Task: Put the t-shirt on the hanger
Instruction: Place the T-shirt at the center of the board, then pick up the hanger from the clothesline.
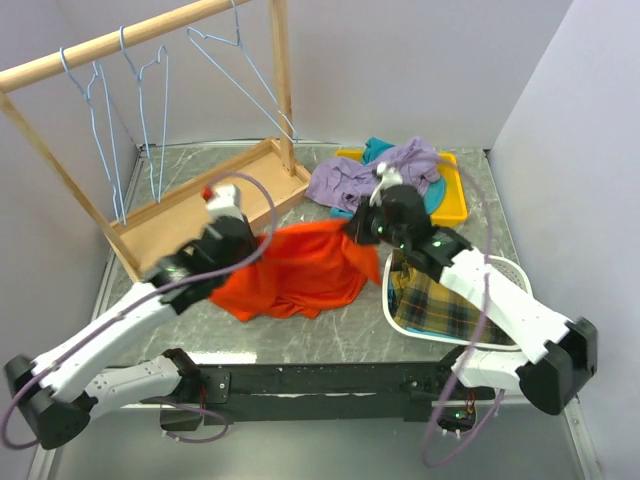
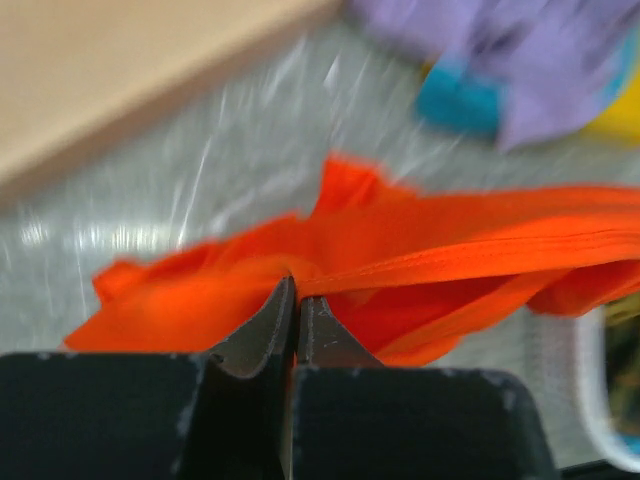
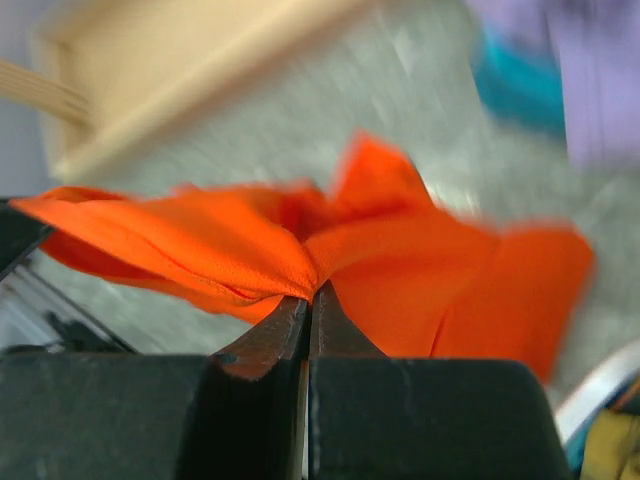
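The bright orange t-shirt point(image 1: 300, 272) is stretched between both grippers above the grey table, its lower part bunched on the surface. My left gripper point(image 1: 262, 243) is shut on the shirt's left edge; the left wrist view shows its jaws point(image 2: 296, 290) pinching a hemmed fold of the t-shirt point(image 2: 450, 240). My right gripper point(image 1: 352, 228) is shut on the shirt's right edge, its jaws point(image 3: 310, 296) closed on gathered orange cloth point(image 3: 200, 240). Three light-blue wire hangers point(image 1: 150, 95) hang from the wooden rail at the back left, apart from the shirt.
The wooden rack's base tray point(image 1: 200, 205) lies just behind the left gripper. A lavender garment point(image 1: 370, 175) and teal cloth sit on a yellow tray point(image 1: 455, 205) at the back. A white basket point(image 1: 510, 270) with yellow plaid cloth point(image 1: 440, 305) stands under the right arm.
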Tool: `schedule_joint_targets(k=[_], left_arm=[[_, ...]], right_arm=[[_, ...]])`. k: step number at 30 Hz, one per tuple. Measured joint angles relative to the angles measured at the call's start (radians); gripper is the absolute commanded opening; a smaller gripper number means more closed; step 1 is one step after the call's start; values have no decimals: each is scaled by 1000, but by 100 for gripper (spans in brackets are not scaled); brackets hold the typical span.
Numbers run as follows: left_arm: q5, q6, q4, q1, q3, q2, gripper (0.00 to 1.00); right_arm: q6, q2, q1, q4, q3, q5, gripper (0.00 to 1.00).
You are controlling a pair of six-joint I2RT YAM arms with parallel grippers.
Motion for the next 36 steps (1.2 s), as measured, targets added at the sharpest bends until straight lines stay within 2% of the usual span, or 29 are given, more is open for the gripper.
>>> schedule_joint_targets(k=[2,5,6,9,10,11,12,13,14,16,19,23,29,36], left_arm=[[34,-37,37,0,-121,26,2],[79,-76,79,0,-221,75,14],[88,-84,86,0,-229,84,25],[93,-92,106,0,-216,81,42],[92,-93,107,0,-202,76,45],[92,-90,103,0,-177,68,54],[92,-85,97,0,-154,61,58],[91,-76,83,0,-117,53,59],[92,-70,78,0,-84,42,61],[91,-58,56,0,-5,16,65],[69,-37,2,0,139,-20,71],[13,-6,-52,4,318,-44,76],[-46,48,-83,27,517,4,77],[-77,101,-56,95,791,333,78]], right_arm=[[31,40,-17,0,-79,-12,0],[70,119,-30,3,-114,-26,3],[76,134,-31,8,-114,-30,5],[93,148,-32,29,-114,-40,16],[94,146,-32,39,-113,-40,25],[96,145,-32,46,-111,-40,29],[98,145,-32,50,-109,-40,33],[100,145,-32,53,-109,-40,47],[100,145,-33,52,-108,-40,53],[101,141,-34,52,-107,-42,63],[102,118,-34,51,-107,-44,70],[101,52,-34,45,-105,-43,77],[98,-25,-34,17,-74,-33,80],[95,-51,-34,-9,-67,-32,81]])
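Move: The bare middle of the table, where the orange T-shirt hanging from both closed hands is to go, lies some 20 cm below the left hand, about 9 cm to its right and 1 cm back. From the right hand that spot is 20 cm down, 13 cm left and 2 cm back. At table height, the yellow basket is about 20 cm ahead of the right hand and 12 cm right, the white basket 6 cm back and 24 cm right; the rack's tray is 17 cm ahead of the left hand and 13 cm left. Down go both hands together, still pinching the T-shirt's edge and tipping a little downward, roughly 10 cm fast towards the table; there the fingers open wide and let go of the shirt. The right hand then eases back up nearly to where it started, while the left climbs over 30 cm, fingers tilting up, and finally reaches forward towards the blue hangers. ##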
